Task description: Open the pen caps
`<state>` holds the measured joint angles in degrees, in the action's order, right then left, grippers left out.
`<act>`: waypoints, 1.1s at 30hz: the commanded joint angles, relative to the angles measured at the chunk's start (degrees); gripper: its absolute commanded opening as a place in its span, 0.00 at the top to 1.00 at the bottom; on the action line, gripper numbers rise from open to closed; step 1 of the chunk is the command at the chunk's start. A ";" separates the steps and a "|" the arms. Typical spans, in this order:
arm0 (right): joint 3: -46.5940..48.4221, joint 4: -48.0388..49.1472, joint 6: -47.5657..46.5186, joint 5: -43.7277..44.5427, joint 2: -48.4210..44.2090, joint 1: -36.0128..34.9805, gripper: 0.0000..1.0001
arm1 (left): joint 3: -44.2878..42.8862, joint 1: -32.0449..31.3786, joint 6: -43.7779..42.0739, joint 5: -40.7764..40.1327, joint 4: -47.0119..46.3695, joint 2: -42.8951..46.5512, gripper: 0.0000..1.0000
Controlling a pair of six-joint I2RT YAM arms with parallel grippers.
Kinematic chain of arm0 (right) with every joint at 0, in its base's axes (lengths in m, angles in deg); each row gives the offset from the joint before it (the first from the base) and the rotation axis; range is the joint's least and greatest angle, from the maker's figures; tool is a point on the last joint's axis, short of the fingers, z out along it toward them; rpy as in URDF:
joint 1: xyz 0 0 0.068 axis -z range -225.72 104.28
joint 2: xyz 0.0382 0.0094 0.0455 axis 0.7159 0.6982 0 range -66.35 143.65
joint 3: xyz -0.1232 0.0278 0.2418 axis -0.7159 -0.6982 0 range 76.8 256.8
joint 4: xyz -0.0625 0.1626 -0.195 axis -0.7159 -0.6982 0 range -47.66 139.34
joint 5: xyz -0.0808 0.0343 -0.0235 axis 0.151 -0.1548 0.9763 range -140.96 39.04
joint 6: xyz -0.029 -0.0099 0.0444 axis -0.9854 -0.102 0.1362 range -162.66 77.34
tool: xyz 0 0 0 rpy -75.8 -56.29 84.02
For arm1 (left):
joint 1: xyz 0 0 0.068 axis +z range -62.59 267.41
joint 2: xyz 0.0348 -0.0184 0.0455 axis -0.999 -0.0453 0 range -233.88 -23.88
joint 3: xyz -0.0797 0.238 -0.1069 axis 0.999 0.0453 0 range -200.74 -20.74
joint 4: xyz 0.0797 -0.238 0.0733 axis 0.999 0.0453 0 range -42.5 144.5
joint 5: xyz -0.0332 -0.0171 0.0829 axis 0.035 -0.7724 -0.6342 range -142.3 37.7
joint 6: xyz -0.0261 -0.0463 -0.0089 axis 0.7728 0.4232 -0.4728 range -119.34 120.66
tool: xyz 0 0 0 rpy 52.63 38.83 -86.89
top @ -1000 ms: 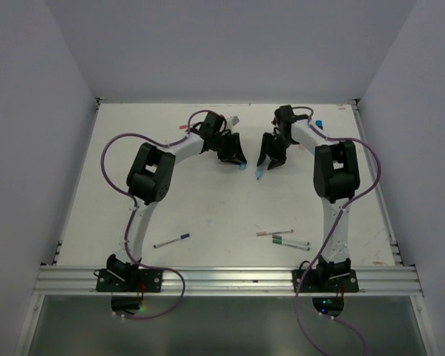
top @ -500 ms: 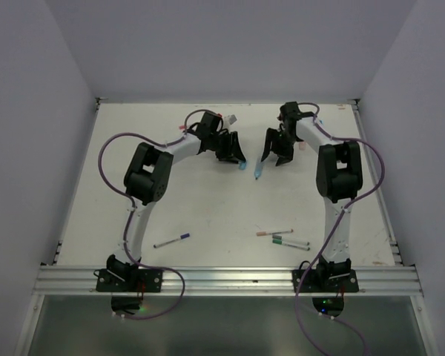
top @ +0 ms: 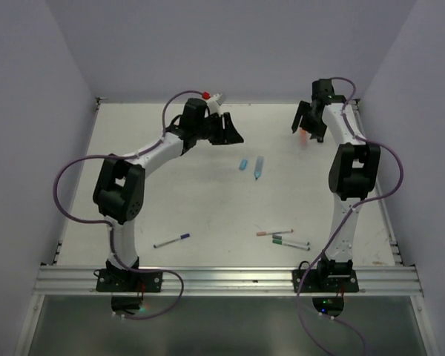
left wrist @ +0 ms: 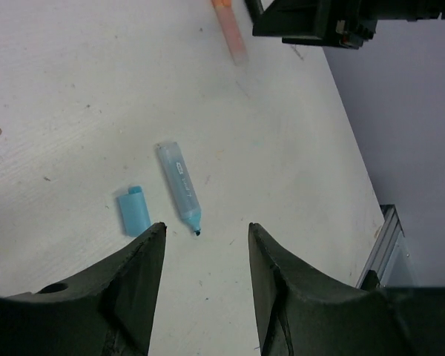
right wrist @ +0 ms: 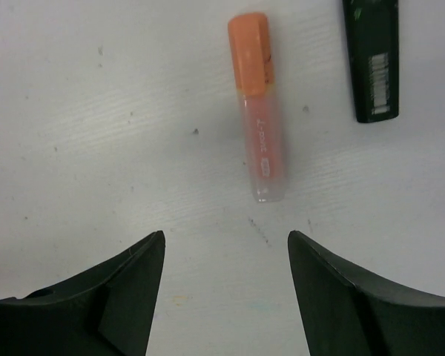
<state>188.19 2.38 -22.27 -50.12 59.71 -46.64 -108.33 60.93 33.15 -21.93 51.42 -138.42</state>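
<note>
A blue highlighter cap (left wrist: 134,211) lies off its blue highlighter barrel (left wrist: 179,187), whose tip is bare; the two rest side by side mid-table, cap (top: 243,164) left of barrel (top: 259,167). My left gripper (left wrist: 205,226) hovers open just behind them, holding nothing, at the back left (top: 233,136). An orange highlighter (right wrist: 261,148) lies flat with its orange cap (right wrist: 251,52) still on. My right gripper (right wrist: 226,237) stands open just short of its clear end, at the back right (top: 304,127).
A black marker (right wrist: 371,59) lies right of the orange cap. Near the front lie a purple-capped thin pen (top: 171,240), a pink-capped one (top: 274,233) and a green-capped one (top: 291,242). Walls close in the back and sides.
Both grippers opened wider and drew away from the blue highlighter, left toward the back left, right toward the back right over the orange highlighter. Blue cap and barrel stayed on the table.
</note>
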 commanded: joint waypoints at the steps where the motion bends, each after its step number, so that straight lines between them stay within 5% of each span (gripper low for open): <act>1: 7.06 -1.55 -2.45 4.69 3.05 0.05 0.29 | 2.95 0.38 0.64 -0.58 -2.95 4.23 0.49; 21: 13.51 -1.47 -6.41 6.28 12.55 0.75 0.39 | 14.47 0.46 3.72 -0.31 -6.65 14.52 0.50; 33: 12.71 -1.73 -7.02 9.35 14.56 0.67 0.54 | 17.54 0.46 4.25 -1.63 -6.21 19.09 0.50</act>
<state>200.04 0.83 -28.24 -42.93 73.72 -46.12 -91.81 61.04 37.00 -22.52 47.57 -122.47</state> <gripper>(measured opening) 0.464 0.498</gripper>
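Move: The orange-capped pen I'm after lies some 6 cm ahead of my right hand, 2 cm to its right and about 7 cm below. The black marker is about 7 cm to the right of that pen and 3 cm farther out. The uncapped blue pen lies roughly 10 cm back and 16 cm left of my right hand. From my left hand the orange-capped pen is about 14 cm ahead, 28 cm right and 14 cm below. My right hand goes out about 3 cm over the orange-capped pen, rising slightly, then sinks some 7 cm from there, easing right, until my fingertips straddle its clear body behind the cap. My fingers narrow by about a third but don't shut, and the hand rolls left side down slightly. My empty left hand draws back about 5 cm, ending a little higher and farther left. ##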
